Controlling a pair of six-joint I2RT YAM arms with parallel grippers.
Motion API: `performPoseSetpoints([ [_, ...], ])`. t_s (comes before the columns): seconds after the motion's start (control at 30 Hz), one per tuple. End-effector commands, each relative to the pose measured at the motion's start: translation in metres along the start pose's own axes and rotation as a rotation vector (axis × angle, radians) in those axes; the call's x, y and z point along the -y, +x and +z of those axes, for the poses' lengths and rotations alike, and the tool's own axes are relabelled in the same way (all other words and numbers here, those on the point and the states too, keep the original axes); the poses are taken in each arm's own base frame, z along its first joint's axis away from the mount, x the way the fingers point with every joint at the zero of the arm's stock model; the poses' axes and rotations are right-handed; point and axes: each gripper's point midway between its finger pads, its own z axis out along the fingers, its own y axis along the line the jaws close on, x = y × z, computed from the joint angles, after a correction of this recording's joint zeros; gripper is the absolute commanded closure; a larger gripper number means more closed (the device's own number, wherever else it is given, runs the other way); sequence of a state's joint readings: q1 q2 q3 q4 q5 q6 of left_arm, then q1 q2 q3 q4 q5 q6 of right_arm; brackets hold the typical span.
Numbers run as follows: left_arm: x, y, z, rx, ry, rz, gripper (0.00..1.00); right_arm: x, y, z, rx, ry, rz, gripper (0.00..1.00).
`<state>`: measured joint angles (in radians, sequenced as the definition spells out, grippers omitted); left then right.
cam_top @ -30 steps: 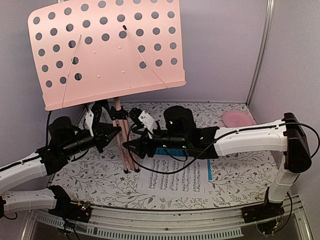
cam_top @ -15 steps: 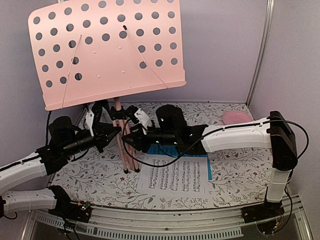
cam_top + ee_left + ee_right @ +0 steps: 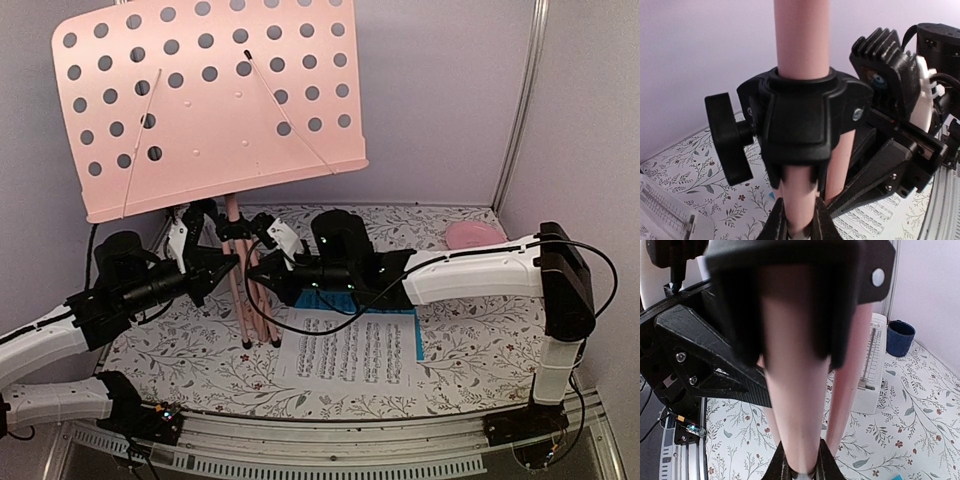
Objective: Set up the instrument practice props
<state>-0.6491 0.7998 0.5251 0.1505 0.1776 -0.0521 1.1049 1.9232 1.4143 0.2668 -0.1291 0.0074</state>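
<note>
The pink music stand (image 3: 210, 110) stands at the back left, its perforated desk tilted over both arms. My left gripper (image 3: 233, 262) is shut on one of its pink legs (image 3: 799, 200) just under the black collar (image 3: 805, 120). From the other side, my right gripper (image 3: 252, 272) is shut on a leg (image 3: 795, 410) too. A white sheet of music (image 3: 350, 350) lies flat on the mat, with a blue sheet (image 3: 417, 338) showing from under its right edge. The white metronome (image 3: 872, 370) stands behind the legs.
A pink plate (image 3: 475, 237) lies at the back right by the wall. A dark blue cup (image 3: 900, 337) stands beside the metronome. The stand's feet (image 3: 260, 340) rest on the floral mat (image 3: 480, 340) just left of the sheets.
My right gripper moved left to the stand and closed on a leg. The stand's desk has shifted slightly to the left. The left gripper kept its hold.
</note>
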Motion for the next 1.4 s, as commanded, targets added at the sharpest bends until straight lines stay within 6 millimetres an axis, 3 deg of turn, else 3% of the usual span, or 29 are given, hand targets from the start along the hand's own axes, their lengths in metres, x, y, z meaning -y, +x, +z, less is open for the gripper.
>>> performPoseSetpoints([
  [0.0,-0.013,-0.036,-0.017,0.083,-0.099,0.069,1.0,0.016,-0.037,-0.021,0.058,0.086,0.002,1.0],
  [0.47,-0.028,-0.062,-0.042,0.102,-0.216,0.159,1.0,0.039,-0.063,-0.055,0.08,0.221,-0.106,1.0],
  [0.87,-0.036,-0.089,-0.039,0.109,-0.236,0.161,1.0,0.053,-0.106,-0.085,0.159,0.271,-0.113,1.0],
  [1.03,-0.045,-0.1,-0.026,0.127,-0.233,0.15,1.0,0.086,-0.115,-0.103,0.175,0.345,-0.097,1.0],
  [1.37,-0.075,-0.109,0.037,0.14,-0.173,0.135,1.0,0.178,-0.125,-0.152,0.193,0.491,-0.103,1.0],
])
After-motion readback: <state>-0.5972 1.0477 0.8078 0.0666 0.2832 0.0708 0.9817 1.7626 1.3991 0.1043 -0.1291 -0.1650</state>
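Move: The music stand is upright between the hands, a folded tripod leg already pinched in each, so the left leg is at the left fingers and the right leg at the right fingers. The black collar is about 6 cm above the left hand. On the table some 25 cm below it, the white music sheet lies about 20 cm to its right and level with it, the blue folder 22 cm right and 5 cm farther out. The tripod legs stay pinched in both hands, drawn back a centimetre or two, then lifted about 4 cm and swung forward and to the right, still travelling at the end. The right hand goes farther right than the left, some 6 cm against 3, pulling the legs apart from each other, while both wrists tilt slightly. ##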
